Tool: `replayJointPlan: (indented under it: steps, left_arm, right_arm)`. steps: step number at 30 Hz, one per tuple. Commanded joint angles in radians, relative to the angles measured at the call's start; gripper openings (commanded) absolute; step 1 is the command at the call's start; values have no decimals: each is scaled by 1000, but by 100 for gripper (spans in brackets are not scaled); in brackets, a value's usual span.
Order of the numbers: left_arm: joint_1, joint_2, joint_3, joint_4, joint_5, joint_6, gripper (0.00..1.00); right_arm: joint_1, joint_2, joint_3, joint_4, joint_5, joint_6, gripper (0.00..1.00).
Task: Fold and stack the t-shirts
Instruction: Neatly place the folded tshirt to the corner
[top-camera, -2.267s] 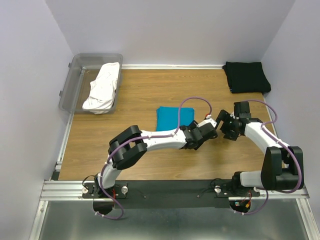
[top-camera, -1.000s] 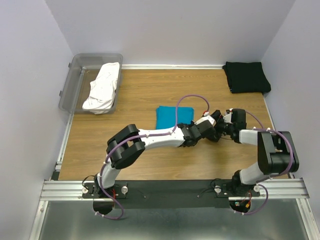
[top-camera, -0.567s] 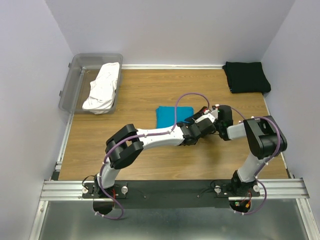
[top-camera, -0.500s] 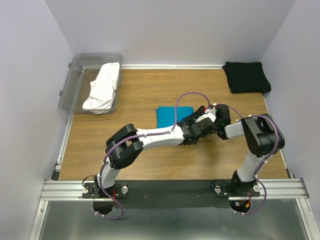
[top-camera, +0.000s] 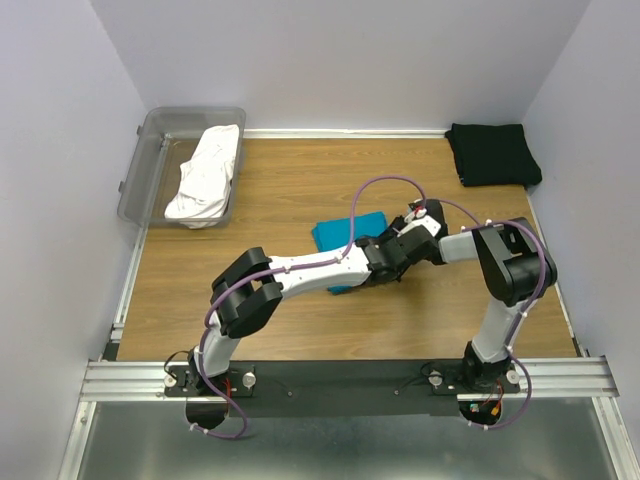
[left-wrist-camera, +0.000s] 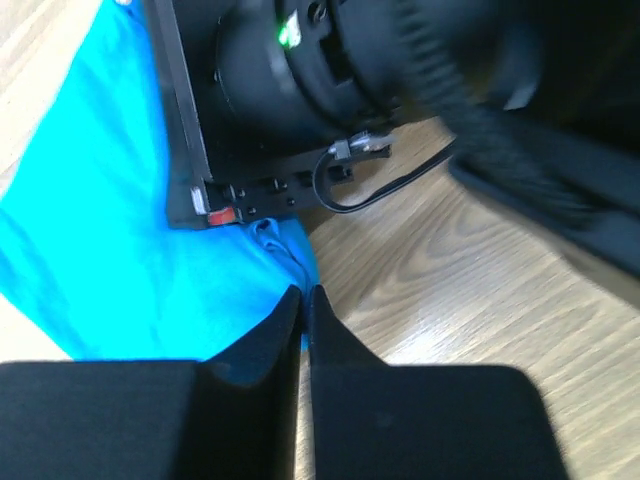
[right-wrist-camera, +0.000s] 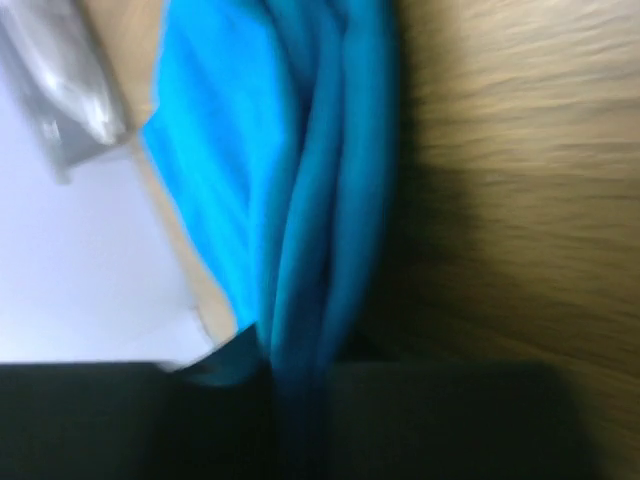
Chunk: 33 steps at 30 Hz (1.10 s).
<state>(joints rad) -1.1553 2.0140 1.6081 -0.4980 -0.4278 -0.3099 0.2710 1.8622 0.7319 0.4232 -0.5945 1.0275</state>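
The teal-blue t-shirt (top-camera: 338, 232) lies folded at mid-table, its right edge bunched under both grippers. In the left wrist view my left gripper (left-wrist-camera: 303, 293) is shut, with a thin sliver of the teal cloth (left-wrist-camera: 110, 230) pinched at its tips. My right gripper (right-wrist-camera: 300, 370) is shut on a thick fold of the teal shirt (right-wrist-camera: 300, 200). From above, the left gripper (top-camera: 392, 258) and the right gripper (top-camera: 402, 238) sit close together at that edge. The black t-shirt (top-camera: 492, 153) lies folded at the far right corner. The white t-shirt (top-camera: 207, 175) is crumpled in the tub.
A clear grey plastic tub (top-camera: 140, 165) stands at the far left corner. Walls close in the wooden table (top-camera: 280, 190) on three sides. The right gripper's black body (left-wrist-camera: 330, 80) fills the view just ahead of the left fingers.
My right gripper has swung left to the teal shirt's right edge and closed on its fold. The shirt's near edge has shifted toward the arms' bases. The left gripper barely moved.
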Motion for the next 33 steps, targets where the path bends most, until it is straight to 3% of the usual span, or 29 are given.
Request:
replayJointPlan:
  steps: [1,2,11,15,22,27,33]
  left_arm:
    - [-1,-4,49,15,44,-6,17]
    - [0,-8,52,13,41,-12,21]
    - [100,-138,-68,24,87,-77,55]
    - [228,-280,-184,52,141,-107,70]
    - [472,-486,-489,110,141,-106,75]
    - [610,-570,-632,148,193,-97,75]
    - [698,-615,-714,165,268,-98,75]
  right_arm:
    - [7,32,47,-217,145,-159,10]
    - [8,32,66,-230,157,-171,1]
    - [-1,75,179,-356,225,-355,0]
    - [-23,115,302,-501,312,-521,0]
    - [-33,236,627,-711,657,-875,1]
    - [-61,322,817,-739,781,-1113,1]
    - [-98,456,1007,-738,976,-1297,1]
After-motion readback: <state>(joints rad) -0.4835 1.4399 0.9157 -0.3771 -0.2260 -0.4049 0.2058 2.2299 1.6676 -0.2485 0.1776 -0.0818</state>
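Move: My right fingers straddle the right edge of the blue t-shirt, whose middle is about 7 cm left and level fore-and-aft. The black folded shirt in the far right corner, where it is headed, lies some 31 cm ahead and 32 cm right of this hand. My left hand holds the same edge; from it the black shirt is roughly 39 cm ahead, 25 cm right and 8 cm lower, the blue t-shirt's middle 9 cm ahead, 14 cm left. I shut my right fingers on the gathered edge of the blue t-shirt while my left fingers open and let go. Keeping that pinch low over the table, I sweep the right hand forward some 21 cm and about 15 cm right towards the black shirt, rolling its fingers from pointing left to steeply down. Meanwhile my left hand rises a little, swings nearly 30 cm left and forward, turning counter-clockwise, then sinks. ##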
